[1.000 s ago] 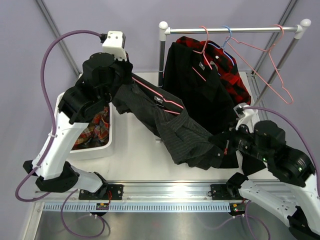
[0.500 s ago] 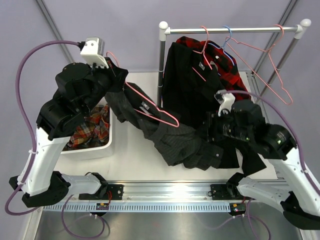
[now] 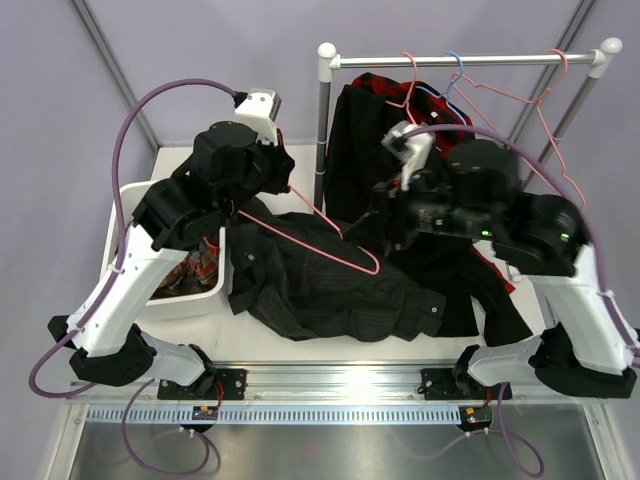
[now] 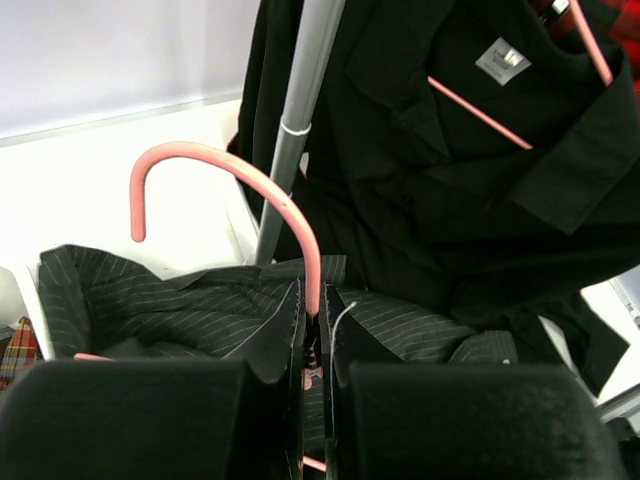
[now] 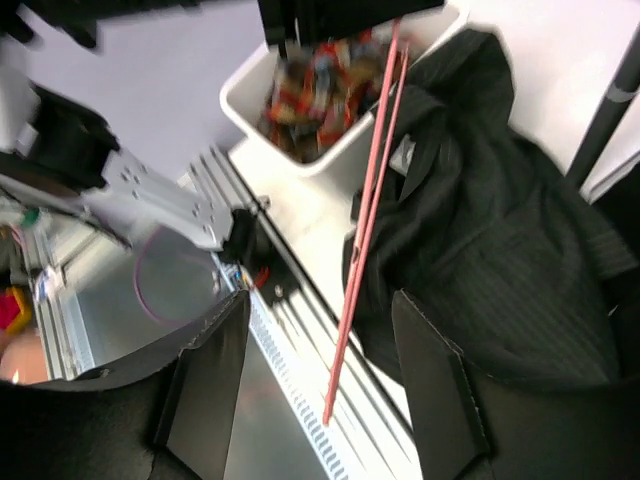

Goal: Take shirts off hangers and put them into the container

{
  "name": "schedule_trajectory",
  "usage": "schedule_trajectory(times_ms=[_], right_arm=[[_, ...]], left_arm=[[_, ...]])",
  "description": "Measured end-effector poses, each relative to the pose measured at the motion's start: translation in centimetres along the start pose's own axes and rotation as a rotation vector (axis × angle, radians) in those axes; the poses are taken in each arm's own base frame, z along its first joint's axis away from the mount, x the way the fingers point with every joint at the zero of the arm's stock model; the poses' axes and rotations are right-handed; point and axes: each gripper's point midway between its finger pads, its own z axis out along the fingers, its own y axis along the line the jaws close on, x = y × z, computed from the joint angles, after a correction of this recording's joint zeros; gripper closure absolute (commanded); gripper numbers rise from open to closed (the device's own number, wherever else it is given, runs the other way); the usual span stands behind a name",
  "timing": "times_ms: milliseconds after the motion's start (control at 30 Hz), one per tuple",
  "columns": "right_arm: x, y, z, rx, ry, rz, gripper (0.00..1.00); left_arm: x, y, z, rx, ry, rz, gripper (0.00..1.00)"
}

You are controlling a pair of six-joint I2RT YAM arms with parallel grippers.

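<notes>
My left gripper (image 3: 283, 190) (image 4: 312, 315) is shut on the neck of a pink wire hanger (image 3: 335, 235) (image 4: 250, 180), just below its hook. The hanger slants over the charcoal pinstriped shirt (image 3: 320, 295) (image 4: 170, 310) (image 5: 500, 250), which lies crumpled on the table beside the container (image 3: 118, 215) (image 5: 330, 150). A plaid shirt (image 3: 195, 265) (image 5: 320, 80) lies inside the container. My right gripper (image 3: 365, 222) (image 5: 320, 400) hangs open above the pinstriped shirt, holding nothing; the hanger's wire (image 5: 365, 230) shows below, between its fingers. A black shirt (image 3: 365, 140) (image 4: 450, 200) hangs on the rail.
The silver rail (image 3: 470, 60) runs above the hanging shirts, with its post (image 3: 322, 120) (image 4: 295, 120) at their left. An empty pink (image 3: 545, 130) hanger hangs on it. A red-and-black check shirt (image 3: 378, 85) hangs behind the black one. The arms' base rail (image 3: 330, 385) runs along the near edge.
My right gripper has opened, let go of the pinstriped shirt and risen up and left. The shirt has dropped flat onto the table. My left arm swung right with the hanger.
</notes>
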Motion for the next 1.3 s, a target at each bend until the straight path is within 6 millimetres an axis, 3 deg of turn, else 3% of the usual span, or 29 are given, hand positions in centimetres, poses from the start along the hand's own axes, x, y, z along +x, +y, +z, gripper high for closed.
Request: schedule_trajectory(times_ms=[133,233,300,333,367,400,433,467,500,600,733,933,1000,1067,1133,1233,1300], right_arm=[[3.8,-0.3,3.9,0.020,0.157,-0.014,0.35],[6.3,-0.8,4.7,0.051,0.243,-0.025,0.36],[6.9,-1.0,4.6,0.065,0.257,-0.035,0.52],[7.1,-1.0,4.4,0.068,0.261,-0.044,0.69],[7.2,-1.1,4.3,0.072,0.260,-0.051,1.00],[7.3,-1.1,4.0,0.079,0.258,-0.053,1.00],[7.3,-1.3,3.9,0.098,0.252,-0.050,1.00],[7.3,-1.6,3.7,0.117,0.248,-0.052,1.00],[7.3,-1.8,3.4,0.139,0.244,-0.058,1.00],[7.4,-1.8,2.8,0.165,0.234,-0.073,1.00],[7.2,-2.2,1.0,0.217,0.202,-0.057,1.00],[7.2,-4.1,-4.1,0.334,0.128,-0.011,1.00],[6.6,-5.1,-5.7,0.394,0.080,0.004,1.00],[5.5,-5.8,-7.0,0.443,0.025,0.015,1.00],[4.5,-6.2,-7.9,0.474,-0.024,0.023,1.00],[3.1,-6.7,-8.7,0.513,-0.078,0.031,1.00],[2.5,-6.8,-9.0,0.530,-0.098,0.033,1.00]], left_arm=[[-0.2,-0.1,0.3,-0.007,0.009,0.015,1.00],[-0.4,0.0,-0.1,-0.006,0.006,0.018,1.00],[-0.5,0.0,-0.2,-0.006,0.004,0.017,1.00],[-0.5,0.0,-0.2,-0.005,0.005,0.018,1.00],[-0.5,0.0,-0.3,-0.006,0.008,0.018,1.00],[-0.4,0.0,-0.3,-0.006,0.009,0.019,1.00],[-0.3,0.0,-0.3,-0.004,0.012,0.020,0.92],[-0.3,0.0,-0.4,-0.003,0.016,0.022,0.73],[-0.3,0.0,-0.6,0.001,0.014,0.025,0.40],[-0.8,-0.2,-1.2,0.021,-0.014,0.023,0.18],[-1.3,0.5,-4.1,0.063,-0.089,0.008,0.11],[-5.2,2.3,-12.3,0.125,-0.299,-0.072,0.09],[-5.3,2.6,-13.2,0.132,-0.315,-0.096,0.09],[-3.6,2.3,-11.5,0.127,-0.277,-0.107,0.09],[0.4,2.0,-8.1,0.103,-0.169,-0.094,0.08],[10.5,2.0,-1.4,0.030,0.112,-0.040,0.06],[17.0,2.3,1.8,-0.024,0.288,-0.007,0.05]])
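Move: About 3 cm to the right hand's left and 8 cm below it, nearly level in reach, is the near end of the emptied pink hanger, whose hook the left fingers still grip. The black shirt still hanging is some 15 cm ahead of the right hand, 8 cm right, 10 cm lower. From the left hand, the pinstriped shirt on the table lies about 9 cm right, 4 cm back and 40 cm down, the container 32 cm left, 4 cm ahead, 38 cm down. Dipping about 8 cm and slightly left, the open right hand shuts on the near end of the pink hanger, then draws it some 14 cm right, rising again and turning clockwise. Once it has hold, the left fingers open off the hook; that hand backs up and left, then swoops about 25 cm down and to the right towards the pinstriped shirt, still open. ##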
